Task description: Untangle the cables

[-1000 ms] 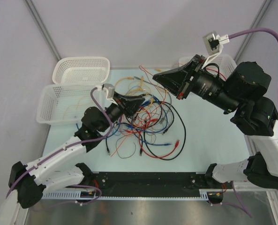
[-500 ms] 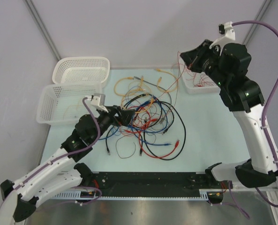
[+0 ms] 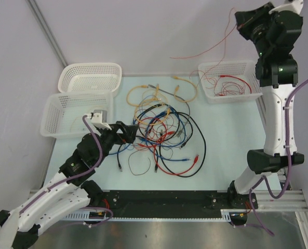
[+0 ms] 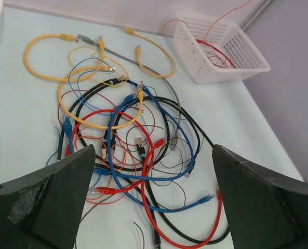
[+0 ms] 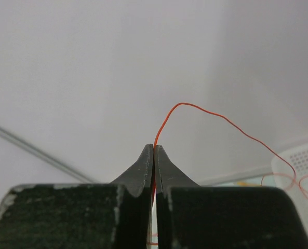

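The cables point(image 3: 161, 132) lie in a tangled heap of red, black, blue and yellow wires on the middle of the table, also seen in the left wrist view point(image 4: 138, 140). My left gripper point(image 3: 134, 133) is open and empty at the heap's left edge, its fingers point(image 4: 60, 197) spread wide just above the table. My right gripper point(image 3: 242, 18) is raised high at the back right and is shut on a thin red wire point(image 3: 205, 50). In the right wrist view the wire point(image 5: 195, 106) comes out between the closed fingertips of the gripper point(image 5: 154, 148) and trails down toward the right basket.
A white basket point(image 3: 247, 67) at the back right holds several thin red wires; it also shows in the left wrist view point(image 4: 195, 62). Two white baskets point(image 3: 89, 78) point(image 3: 55, 116) stand at the back left. Yellow loops point(image 3: 143, 93) lie at the heap's far side.
My right arm has swung up and back from over the heap, carrying the thin red wire high above the right basket. My left gripper has drawn back slightly to the heap's left edge.
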Controlling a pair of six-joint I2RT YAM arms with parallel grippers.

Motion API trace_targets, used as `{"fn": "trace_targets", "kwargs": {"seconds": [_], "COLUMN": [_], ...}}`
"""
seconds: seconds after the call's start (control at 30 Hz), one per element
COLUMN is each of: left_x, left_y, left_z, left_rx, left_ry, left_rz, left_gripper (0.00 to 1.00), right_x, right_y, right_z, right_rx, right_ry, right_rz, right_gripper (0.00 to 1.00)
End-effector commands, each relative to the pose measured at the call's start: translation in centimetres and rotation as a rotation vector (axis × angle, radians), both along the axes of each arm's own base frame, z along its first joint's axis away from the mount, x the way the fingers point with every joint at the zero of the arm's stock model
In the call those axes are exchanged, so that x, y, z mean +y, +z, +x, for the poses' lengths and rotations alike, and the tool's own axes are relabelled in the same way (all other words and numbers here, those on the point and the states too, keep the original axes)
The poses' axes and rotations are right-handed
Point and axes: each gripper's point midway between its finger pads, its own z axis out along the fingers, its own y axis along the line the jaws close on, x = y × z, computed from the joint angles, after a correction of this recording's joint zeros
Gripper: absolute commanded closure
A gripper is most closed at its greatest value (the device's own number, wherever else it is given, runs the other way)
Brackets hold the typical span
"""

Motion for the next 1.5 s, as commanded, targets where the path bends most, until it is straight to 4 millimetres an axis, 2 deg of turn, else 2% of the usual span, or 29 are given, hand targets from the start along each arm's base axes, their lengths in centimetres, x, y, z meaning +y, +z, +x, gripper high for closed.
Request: {"fn": "trace_targets", "kwargs": {"seconds": [0.0,0.13,0.27,0.37,0.4,0.5,0.73,0.83,0.93,1.1,1.2,1.27,1.47], "left_x": [1.1,1.0,0.5,-0.1,-0.1,-0.3,-0.6,-0.8,-1.1,-1.9,-2.2,-2.1,-2.1], "left_y": [-0.9,-1.5,-2.6,-3.2,-3.3,-3.5,-3.7,-4.0,-4.3,-4.2,-4.0,-3.8,-4.0], "left_z": [0.1,0.3,0.6,0.9,1.0,1.5,2.5,2.8,3.0,3.1,3.0,2.8,2.4], "left_rx": [0.002,0.009,0.034,0.048,0.049,0.056,0.065,0.074,0.086,0.095,0.098,0.096,0.103], "left_ry": [0.042,0.042,0.036,0.025,0.026,0.030,0.037,0.033,0.025,-0.003,-0.014,-0.016,-0.023], "left_rz": [0.045,0.051,0.069,0.076,0.079,0.097,0.126,0.127,0.127,0.110,0.101,0.091,0.074], "left_gripper": [0.00,0.01,0.00,0.00,0.01,0.00,0.00,0.00,0.00,0.01,0.00,0.00,0.01], "right_x": [-3.6,-7.2,-9.4,-10.1,-10.4,-11.0,-12.5,-12.6,-11.9,-11.3,-11.2,-11.3,-11.7], "right_y": [5.0,4.0,0.6,-2.0,-3.5,-5.7,-8.4,-7.6,-4.6,1.6,4.0,4.9,5.4], "right_z": [0.3,2.9,6.1,7.9,9.0,11.1,14.1,14.0,12.8,9.4,8.0,7.6,8.0], "right_rx": [-0.146,-0.140,-0.061,-0.014,0.005,0.028,0.044,0.022,-0.042,-0.191,-0.261,-0.296,-0.341], "right_ry": [-0.061,-0.136,-0.156,-0.170,-0.177,-0.179,-0.176,-0.165,-0.130,-0.099,-0.087,-0.086,-0.072], "right_rz": [0.090,0.117,0.143,0.134,0.129,0.128,0.168,0.174,0.165,0.171,0.167,0.163,0.187], "right_gripper": [1.00,1.00,1.00,1.00,1.00,1.00,1.00,1.00,1.00,1.00,1.00,1.00,1.00]}}
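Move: The right hand holds a thin red cable high up; the right bin it is being taken to lies about 19 cm ahead, 17 cm to its right and some 54 cm below, with yellow cables 17 cm ahead and 5 cm left at table level. The tangle is roughly 8 cm back and 20 cm left of this hand. From the open left hand, the tangle's middle is some 14 cm ahead, 9 cm right and 26 cm down; yellow cables lie 14 cm beyond it. Forward and to its right, over towards the right bin, the right hand swings the red cable still pinched in its shut fingers. It also dips about 12 cm, then comes sharply back up and slightly back, its fingers tipping up. The left hand, fingers still wide open, sinks about 7 cm towards the tangle, easing a little forward and tilting down some 10 degrees, touching nothing. ##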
